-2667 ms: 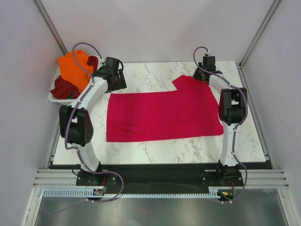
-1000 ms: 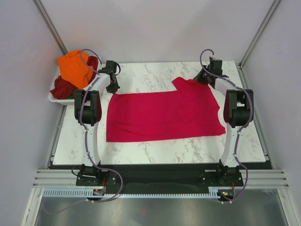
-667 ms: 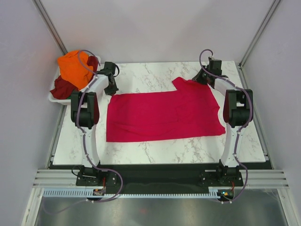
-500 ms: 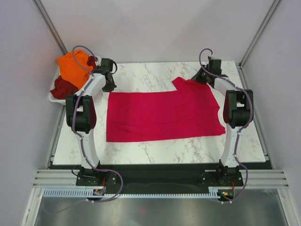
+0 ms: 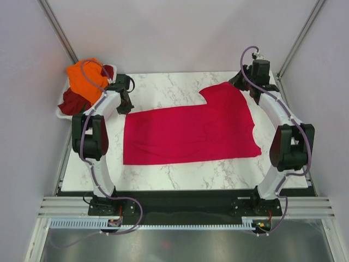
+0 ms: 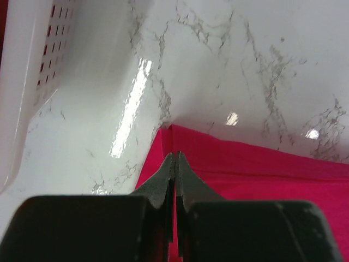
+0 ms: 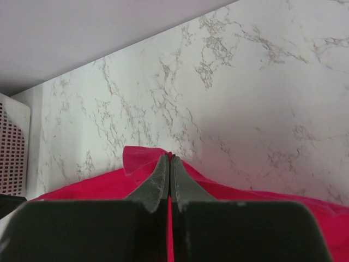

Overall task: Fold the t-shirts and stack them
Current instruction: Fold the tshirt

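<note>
A crimson-pink t-shirt (image 5: 191,131) lies spread across the marble table (image 5: 180,172). My left gripper (image 5: 125,105) sits at the shirt's far left corner. In the left wrist view its jaws (image 6: 175,155) are pressed together on the cloth (image 6: 256,174), with red showing between them. My right gripper (image 5: 239,83) is at the far right corner. In the right wrist view it (image 7: 169,157) is shut on a raised peak of the shirt (image 7: 136,164). An orange t-shirt (image 5: 86,76) and a dark maroon t-shirt (image 5: 73,101) lie heaped in the basket.
The white plastic basket (image 5: 61,113) stands off the table's far left corner, close to my left gripper. Its perforated wall (image 6: 27,82) fills the left of the left wrist view and shows at the right wrist view's left edge (image 7: 11,147). Booth walls surround the table.
The right arm has swung outward to the far right corner, drawing the shirt's far right part back and up. The left arm's elbow shifted left while its gripper stayed at the corner.
</note>
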You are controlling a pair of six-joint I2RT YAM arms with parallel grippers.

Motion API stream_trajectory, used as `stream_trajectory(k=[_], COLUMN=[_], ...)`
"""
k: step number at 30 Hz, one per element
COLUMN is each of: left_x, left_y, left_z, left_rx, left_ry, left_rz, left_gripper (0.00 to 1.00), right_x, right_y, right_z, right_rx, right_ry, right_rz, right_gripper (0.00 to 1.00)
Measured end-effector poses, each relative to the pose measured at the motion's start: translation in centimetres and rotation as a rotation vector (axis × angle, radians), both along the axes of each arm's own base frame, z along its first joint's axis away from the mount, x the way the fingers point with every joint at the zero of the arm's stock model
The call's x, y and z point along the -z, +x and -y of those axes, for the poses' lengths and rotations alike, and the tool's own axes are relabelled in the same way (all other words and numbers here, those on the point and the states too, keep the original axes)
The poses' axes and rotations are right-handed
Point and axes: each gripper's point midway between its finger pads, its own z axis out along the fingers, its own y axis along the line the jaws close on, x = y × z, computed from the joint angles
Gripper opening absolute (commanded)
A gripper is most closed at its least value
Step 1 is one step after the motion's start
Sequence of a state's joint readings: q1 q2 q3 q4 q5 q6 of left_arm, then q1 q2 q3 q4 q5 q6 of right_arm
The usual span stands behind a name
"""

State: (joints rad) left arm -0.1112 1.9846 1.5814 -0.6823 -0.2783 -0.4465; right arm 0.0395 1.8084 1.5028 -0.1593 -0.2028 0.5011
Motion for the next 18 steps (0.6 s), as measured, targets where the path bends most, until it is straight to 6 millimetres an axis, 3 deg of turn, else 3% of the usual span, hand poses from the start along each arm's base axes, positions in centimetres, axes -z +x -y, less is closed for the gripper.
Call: stream_trajectory(k=[3, 11, 18], left_x=[-0.1, -1.7, -0.9], left_y=[-1.5, -4.4, -7.3], left_z=[0.0, 0.1, -0.2], left_rx=[-0.014, -0.045, -0.060], left_ry=[-0.006, -0.031, -0.035], left_rz=[-0.012, 0.021, -0.005], left_gripper=[0.02, 0.02, 0.02], right_x=[0.2, 3.5, 2.6], right_y=[-2.2, -9.4, -12.8], right_z=[0.7, 3.2, 4.2], right_rx=[0.037, 0.194, 0.257], right_ry=[-0.014, -0.029, -0.026], right_rz=[-0.017, -0.129, -0.101], right_gripper=[0.00, 0.00, 0.00])
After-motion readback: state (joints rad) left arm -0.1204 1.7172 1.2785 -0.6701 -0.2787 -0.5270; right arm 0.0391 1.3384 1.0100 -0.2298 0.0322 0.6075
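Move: Both hands already hold the shirt's far edge. The near hem is what they go towards: its left corner lies some 21 cm back of the left hand, level sideways and about 6 cm below; its right corner is roughly 25 cm back and 16 cm right of the right hand, 18 cm below. The loose sleeve is about 7 cm left of the right hand, level fore-and-aft, 15 cm below. The laundry basket stands around 18 cm left and 9 cm ahead of the left hand. With the shirt's far edge still pinched in both closed grippers, the arms draw it back towards the near hem. The right hand leads, some 13 cm back while veering about 4 cm right and sinking slightly, its fingers swinging roughly 15 degrees clockwise; the left comes back about 7 cm, staying low. ##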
